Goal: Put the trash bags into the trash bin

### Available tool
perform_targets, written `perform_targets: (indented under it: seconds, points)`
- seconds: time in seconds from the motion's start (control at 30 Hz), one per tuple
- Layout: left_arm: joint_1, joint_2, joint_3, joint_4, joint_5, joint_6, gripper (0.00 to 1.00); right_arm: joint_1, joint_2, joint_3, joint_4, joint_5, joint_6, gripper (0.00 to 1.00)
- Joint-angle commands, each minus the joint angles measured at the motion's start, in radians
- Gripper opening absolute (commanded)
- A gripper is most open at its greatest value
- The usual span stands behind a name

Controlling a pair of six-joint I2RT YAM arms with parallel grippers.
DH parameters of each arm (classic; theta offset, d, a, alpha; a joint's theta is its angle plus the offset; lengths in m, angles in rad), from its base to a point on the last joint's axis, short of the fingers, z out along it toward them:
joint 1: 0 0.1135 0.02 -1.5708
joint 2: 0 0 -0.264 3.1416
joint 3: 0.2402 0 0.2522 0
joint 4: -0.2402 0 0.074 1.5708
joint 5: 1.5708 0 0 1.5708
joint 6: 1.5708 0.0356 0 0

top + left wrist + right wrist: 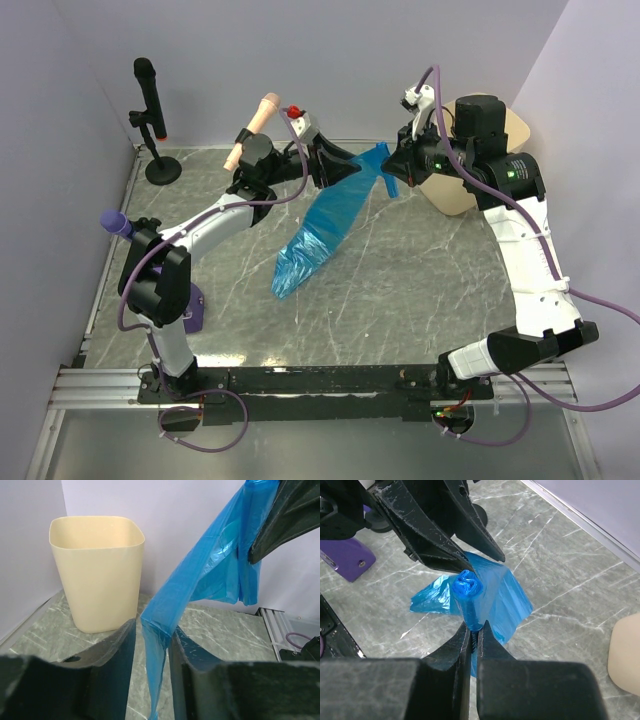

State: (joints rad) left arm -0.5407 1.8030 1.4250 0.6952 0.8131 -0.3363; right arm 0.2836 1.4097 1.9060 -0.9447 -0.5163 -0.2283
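Note:
A blue trash bag [320, 225] hangs stretched above the marble table, its lower end trailing down to the surface. My right gripper [474, 625] is shut on the bag's bunched top [470, 592], next to the cream trash bin [450, 195]. The left gripper [152, 630] straddles the bag [200, 575] lower down. Its jaws are narrowed round the folded strip, which touches one finger while a thin gap shows at the other. The trash bin [97, 570] stands upright on the table against the far wall, beyond the left fingers. Its edge [625, 652] shows at the right of the right wrist view.
A black microphone [150, 110] on a stand stands at the back left. A peach-coloured one [250, 130] and a purple-headed one [118, 222] lie near the left arm. A purple block [195, 305] sits by the left arm's base. Walls close in on three sides.

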Motion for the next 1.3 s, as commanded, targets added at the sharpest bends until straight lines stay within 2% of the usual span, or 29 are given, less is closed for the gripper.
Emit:
perform_targets:
  seconds: [0.0, 0.1, 0.2, 0.23, 0.33, 0.43, 0.53, 0.63, 0.73, 0.9, 1.0, 1.17, 1.27]
  points:
    - [-0.011, -0.001, 0.032, 0.041, -0.022, -0.015, 0.35, 0.000, -0.018, 0.041, 0.015, -0.005, 0.012, 0.00]
    - [-0.011, 0.002, 0.031, 0.040, -0.063, -0.036, 0.27, 0.000, -0.025, 0.034, 0.007, -0.037, 0.007, 0.00]
    - [-0.011, 0.006, 0.032, 0.040, -0.110, -0.073, 0.05, -0.001, -0.043, 0.005, 0.000, -0.088, 0.010, 0.00]
    - [-0.011, 0.007, 0.032, 0.032, -0.130, -0.079, 0.01, -0.006, -0.052, -0.007, 0.004, -0.121, 0.012, 0.00]
    - [-0.013, 0.009, 0.034, 0.020, -0.186, -0.101, 0.01, -0.034, -0.078, -0.051, 0.046, -0.281, 0.030, 0.00]
    - [-0.010, 0.012, 0.044, 0.004, -0.178, -0.135, 0.01, -0.056, -0.072, -0.071, 0.078, -0.492, 0.087, 0.00]
    - [-0.011, 0.001, 0.060, -0.051, -0.161, -0.138, 0.01, -0.113, -0.080, -0.162, 0.274, -0.661, 0.309, 0.00]
    - [-0.010, -0.024, 0.078, -0.182, -0.181, -0.086, 0.01, -0.155, -0.071, -0.248, 0.583, -0.780, 0.588, 0.00]
    - [-0.011, -0.054, 0.078, -0.270, -0.201, -0.038, 0.01, -0.159, -0.055, -0.329, 0.869, -0.846, 0.850, 0.00]
    - [-0.010, -0.067, 0.097, -0.381, -0.310, 0.031, 0.01, -0.107, -0.015, -0.377, 1.281, -0.971, 1.179, 0.00]
    - [-0.013, -0.030, 0.156, -0.424, -0.429, 0.089, 0.01, -0.032, -0.005, -0.337, 1.371, -0.970, 1.262, 0.00]
    - [-0.022, 0.073, 0.261, -0.453, -0.668, 0.140, 0.01, 0.052, 0.041, -0.116, 1.429, -0.987, 1.311, 0.00]
    - [-0.022, 0.114, 0.290, -0.435, -0.686, 0.192, 0.01, 0.037, 0.043, -0.070, 1.500, -0.979, 1.351, 0.00]
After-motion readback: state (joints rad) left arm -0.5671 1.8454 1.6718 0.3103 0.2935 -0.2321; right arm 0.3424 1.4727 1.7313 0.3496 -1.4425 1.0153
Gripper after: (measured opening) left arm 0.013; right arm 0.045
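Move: The edge of the blue trash bag already lies between the left hand's part-open fingers, about level with its hand point; from the right hand, which still pinches the bag's rolled end, that bag edge is some 7 cm left, 5 cm ahead and 5 cm lower. The trash bin stands about 15 cm ahead and 30 cm right of the left hand, 20 cm lower, and the beige microphone stand about 14 cm ahead, 24 cm left and equally low. The left hand shuts its fingers on the bag edge, pinching it almost on the spot, and only at the end swings forward, away from the right hand, turning about 30 degrees counter-clockwise. Meanwhile the right hand keeps its pinch on the rolled end, first easing back and left as it rolls its left side up and turns counter-clockwise, then sweeping back and up with some left, about 12 cm back in all, so the two grips draw apart. ##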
